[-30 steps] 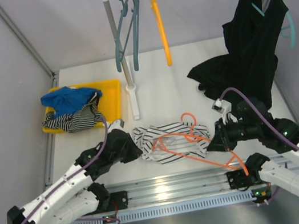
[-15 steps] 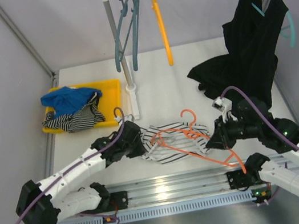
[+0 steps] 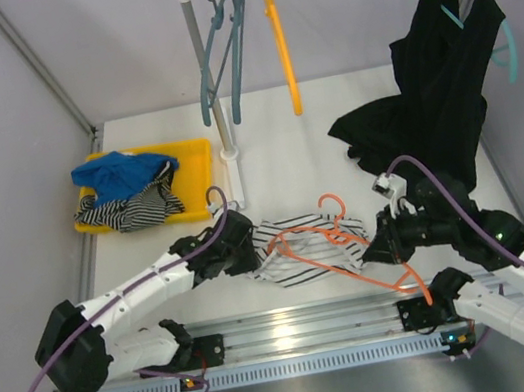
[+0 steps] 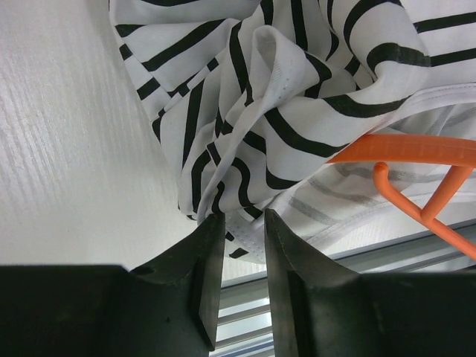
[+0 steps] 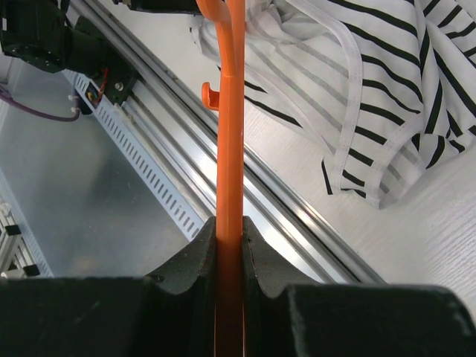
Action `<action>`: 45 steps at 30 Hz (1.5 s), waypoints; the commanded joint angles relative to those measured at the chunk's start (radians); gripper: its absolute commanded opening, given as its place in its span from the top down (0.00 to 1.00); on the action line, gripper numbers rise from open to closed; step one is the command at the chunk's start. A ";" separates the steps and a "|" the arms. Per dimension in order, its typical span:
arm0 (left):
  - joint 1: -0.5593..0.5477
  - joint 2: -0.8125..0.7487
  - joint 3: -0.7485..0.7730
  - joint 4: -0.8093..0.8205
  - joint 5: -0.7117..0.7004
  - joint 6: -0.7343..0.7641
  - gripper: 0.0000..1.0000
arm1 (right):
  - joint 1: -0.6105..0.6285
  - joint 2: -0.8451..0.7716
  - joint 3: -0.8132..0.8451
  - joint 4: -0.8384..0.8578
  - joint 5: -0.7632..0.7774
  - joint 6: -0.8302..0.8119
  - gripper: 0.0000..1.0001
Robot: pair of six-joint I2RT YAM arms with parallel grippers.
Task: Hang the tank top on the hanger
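The tank top (image 3: 280, 266) lies crumpled on the table between the two arms, white with thin black stripes (image 4: 297, 97) (image 5: 372, 97). The red-orange hanger (image 3: 330, 201) lies across it, its arm showing in the left wrist view (image 4: 416, 152). My left gripper (image 3: 248, 249) is at the top's left edge. Its jaws stand a little apart (image 4: 242, 217), the tips touching the fabric's hem with nothing clamped between them. My right gripper (image 3: 374, 245) is shut on the hanger's bar (image 5: 229, 149), which runs straight out from its fingers (image 5: 229, 222).
A yellow tray (image 3: 196, 157) at the back left holds a blue garment and a bolder striped one. The rack's post (image 3: 214, 93) stands behind the tank top, with teal hangers, a yellow-orange hanger (image 3: 283, 50) and a black garment (image 3: 437, 94). An aluminium rail (image 3: 295, 327) runs along the near edge.
My left arm has moved down and slightly right at the tank top's left edge, and its jaws have parted. The right gripper keeps its hold on the hanger.
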State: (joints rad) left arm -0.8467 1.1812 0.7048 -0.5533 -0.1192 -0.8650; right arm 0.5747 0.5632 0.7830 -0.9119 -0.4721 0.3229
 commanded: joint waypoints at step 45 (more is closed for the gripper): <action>-0.003 0.052 -0.096 0.150 0.147 0.032 0.97 | -0.006 0.026 -0.025 0.047 0.004 -0.005 1.00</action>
State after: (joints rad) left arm -0.8471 1.2537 0.6037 -0.4335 0.0223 -0.8368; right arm 0.5747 0.5850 0.7460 -0.9047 -0.4717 0.3172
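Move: The tank top's near-left corner lies some 2 cm back, 1 cm to the right and 4 cm below the left hand. The orange hanger's middle is about 20 cm to this hand's right, 1 cm back and 4 cm above it; the rack post's foot stands some 22 cm ahead and 1 cm to the left. From the right hand, which already holds the hanger, that corner lies about 30 cm left, level fore and aft, some 16 cm down. The left hand sinks about 4 cm, easing back some 2.5 cm, and closes on the tank top's corner. ##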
